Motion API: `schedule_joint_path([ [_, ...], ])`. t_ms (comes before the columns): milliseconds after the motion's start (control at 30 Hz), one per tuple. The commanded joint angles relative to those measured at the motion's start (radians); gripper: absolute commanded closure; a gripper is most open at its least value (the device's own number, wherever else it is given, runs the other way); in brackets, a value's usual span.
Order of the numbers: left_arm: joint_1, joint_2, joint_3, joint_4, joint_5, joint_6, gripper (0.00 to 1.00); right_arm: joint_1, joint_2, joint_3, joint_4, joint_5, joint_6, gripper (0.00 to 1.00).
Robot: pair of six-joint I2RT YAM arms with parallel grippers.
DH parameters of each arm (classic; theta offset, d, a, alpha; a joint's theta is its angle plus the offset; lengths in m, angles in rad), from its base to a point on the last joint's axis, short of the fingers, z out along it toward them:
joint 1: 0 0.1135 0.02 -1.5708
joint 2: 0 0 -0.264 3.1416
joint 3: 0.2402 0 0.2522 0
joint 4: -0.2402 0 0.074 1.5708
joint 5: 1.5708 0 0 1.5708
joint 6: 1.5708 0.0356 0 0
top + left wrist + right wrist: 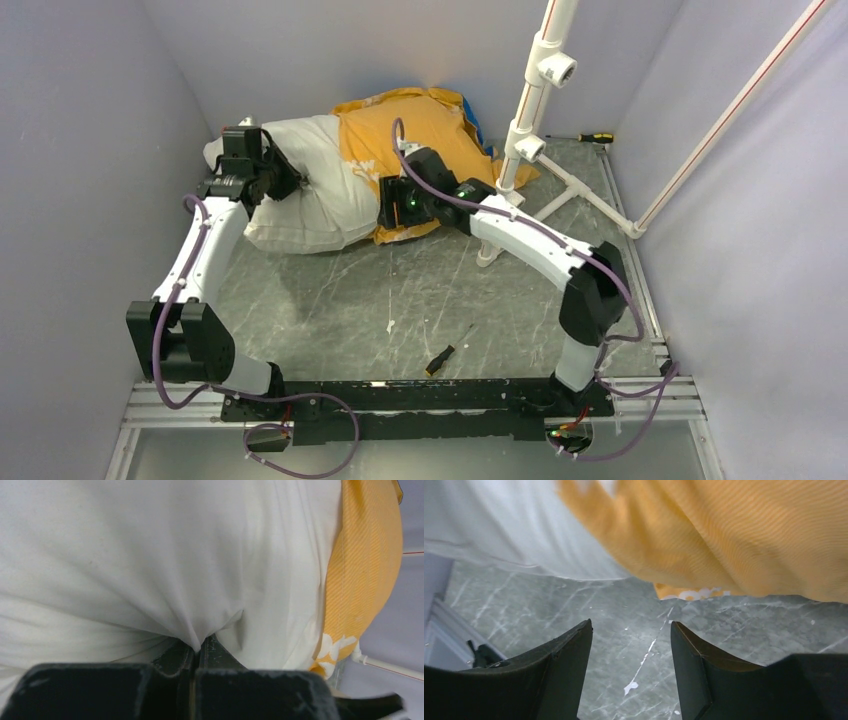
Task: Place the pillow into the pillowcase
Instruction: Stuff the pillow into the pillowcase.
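The plump white pillow lies at the back of the table, its right end inside the pillowcase, which shows its orange side and a strip of blue at the far edge. My left gripper is at the pillow's left part, shut on a pinch of white pillow fabric; the left gripper's jaws meet on the fold. Orange pillowcase shows at the right. My right gripper hovers open just in front of the pillowcase's near edge. In its wrist view the right gripper holds nothing, with pillow and pillowcase beyond the fingertips.
A white pipe stand rises just right of the pillowcase, its feet spreading on the table. A screwdriver lies at the back right and another one near the front. Grey walls close in on both sides.
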Motion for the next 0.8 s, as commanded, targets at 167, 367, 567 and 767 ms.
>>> schedule_joint_path([
  [167, -0.017, 0.002, 0.079, 0.101, 0.121, -0.041, 1.0, 0.022, 0.208, 0.056, 0.254, 0.063, -0.008, 0.42],
  [367, -0.016, -0.007, 0.092, 0.065, 0.116, -0.025, 1.0, 0.008, 0.254, 0.095, 0.248, 0.183, -0.038, 0.67],
  [567, 0.009, -0.001, 0.107, 0.06, 0.108, -0.002, 1.0, -0.058, 0.064, -0.097, 0.34, 0.046, -0.065, 1.0],
  [767, 0.029, 0.037, 0.113, 0.085, 0.142, -0.012, 1.0, -0.072, -0.012, -0.056, 0.363, -0.435, -0.131, 1.0],
])
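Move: The near rim of the pillowcase lies about 4 cm ahead of the open right hand, 3 cm to its left and some 8 cm below. The bare part of the pillow bulges about 14 cm to the left and 5 cm ahead of that hand, and the case's body sits some 12 cm ahead and 8 cm to its right. From the left hand, already gripping the pillow, the rim is about 14 cm to the right, 3 cm back and 10 cm lower. The pillowcase's near rim is what the right hand goes for: open-fingered, it dips about 9 cm while reaching some 4 cm forward and left, and shuts on the orange cloth around the bottom of the dip. It then comes up nearly 5 cm, easing a little right and back with the rim pinched, as the left hand keeps its grip on the pillow almost in place. ##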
